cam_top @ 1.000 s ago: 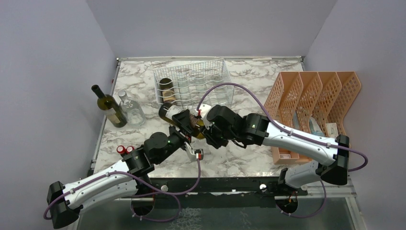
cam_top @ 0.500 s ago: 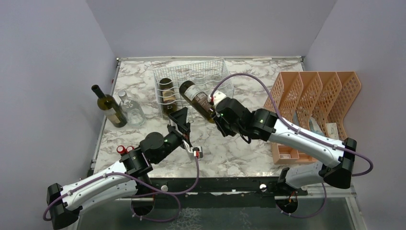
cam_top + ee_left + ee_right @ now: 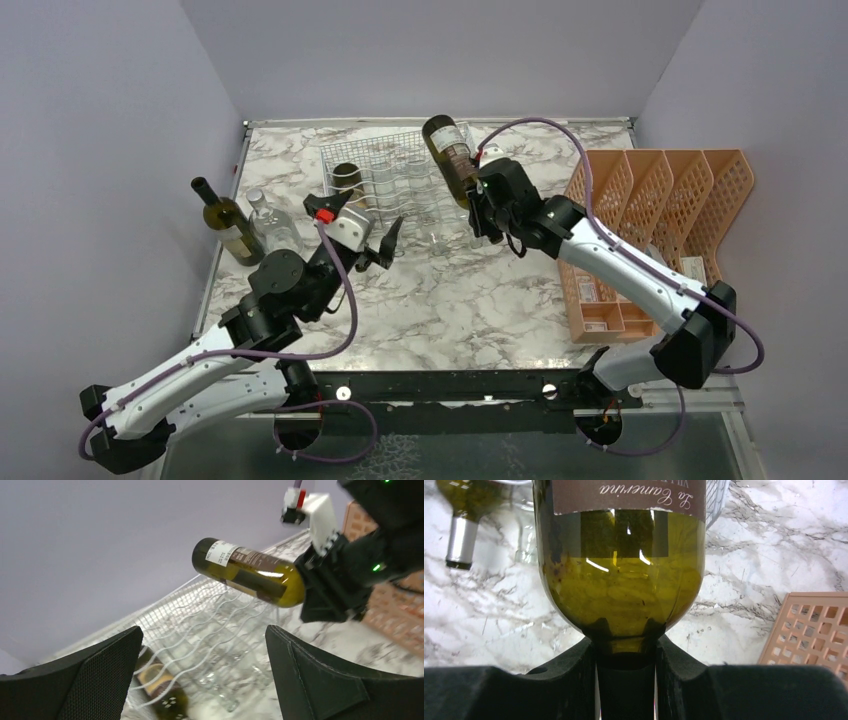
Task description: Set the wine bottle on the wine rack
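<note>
The wine bottle (image 3: 450, 153), dark green glass with a brown label, hangs tilted in the air over the right part of the white wire wine rack (image 3: 400, 180). My right gripper (image 3: 479, 197) is shut on its neck. In the right wrist view the bottle's shoulder (image 3: 619, 570) fills the picture, with the right gripper (image 3: 625, 652) clamped on the neck below. My left gripper (image 3: 372, 225) stands open and holds nothing in front of the rack's left half. From the left wrist I see the wine bottle (image 3: 250, 572) above the wavy rack (image 3: 215, 625).
Another bottle (image 3: 347, 180) lies in the rack's left cradle. A green bottle (image 3: 228, 225) and a clear glass bottle (image 3: 272, 228) stand at the table's left edge. An orange perforated divider tray (image 3: 660, 195) takes up the right side.
My right arm has carried the wine bottle through the air from above the table's middle back over the rack. My left arm rose and turned in front of the rack, staying open.
</note>
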You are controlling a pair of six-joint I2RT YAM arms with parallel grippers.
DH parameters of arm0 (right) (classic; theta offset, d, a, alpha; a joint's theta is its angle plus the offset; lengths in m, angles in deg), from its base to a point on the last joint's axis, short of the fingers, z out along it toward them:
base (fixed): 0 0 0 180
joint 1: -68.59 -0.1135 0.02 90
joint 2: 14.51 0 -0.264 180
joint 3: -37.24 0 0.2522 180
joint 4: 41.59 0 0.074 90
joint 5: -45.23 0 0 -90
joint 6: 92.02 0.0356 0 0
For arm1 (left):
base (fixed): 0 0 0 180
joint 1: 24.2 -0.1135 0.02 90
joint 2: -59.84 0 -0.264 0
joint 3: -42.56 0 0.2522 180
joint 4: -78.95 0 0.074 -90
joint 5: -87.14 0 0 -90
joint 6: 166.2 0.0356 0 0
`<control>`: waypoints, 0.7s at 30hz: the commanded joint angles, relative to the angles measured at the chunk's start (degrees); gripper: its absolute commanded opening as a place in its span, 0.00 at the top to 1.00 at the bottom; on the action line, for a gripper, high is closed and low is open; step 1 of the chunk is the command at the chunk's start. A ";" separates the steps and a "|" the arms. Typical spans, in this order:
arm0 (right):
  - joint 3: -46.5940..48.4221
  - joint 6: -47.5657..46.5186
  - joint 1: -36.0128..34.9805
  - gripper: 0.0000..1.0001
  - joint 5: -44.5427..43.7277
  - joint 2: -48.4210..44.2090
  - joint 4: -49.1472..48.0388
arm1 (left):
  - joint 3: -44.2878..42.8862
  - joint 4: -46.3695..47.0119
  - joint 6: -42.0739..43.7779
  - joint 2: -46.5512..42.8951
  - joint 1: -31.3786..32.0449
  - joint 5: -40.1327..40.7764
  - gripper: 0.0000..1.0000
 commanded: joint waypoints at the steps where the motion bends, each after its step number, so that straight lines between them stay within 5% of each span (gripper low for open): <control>1: 1.97 2.52 3.58 0.99 3.35 3.18 -10.79 | -4.71 -10.47 -27.02 3.57 -0.04 8.02 0.01; 21: 5.71 7.98 9.93 0.99 6.98 15.46 -16.36 | -4.67 -14.28 -30.76 5.57 -0.05 11.05 0.01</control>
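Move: The right gripper holds the wine bottle by its neck; the right-hand end of the rack, where it is going, lies about 19 cm ahead of this hand, 3 cm to its left and some 18 cm below. In the rack, the middle glass bottle lies about 15 cm ahead and 11 cm left, the dark wine bottle 18 cm ahead and 29 cm left, both at rack height. From the left gripper that rack end is about 25 cm ahead, 15 cm right and 32 cm below. Carry the wine bottle forward and down in equal parts, about 7 cm each, over the right end of the rack, keeping the grip on its neck while the hand tips down and turns slightly clockwise, easing off towards the end. Lower the empty, open left gripper some 6 cm and tip it down about 20 degrees towards the rack. ##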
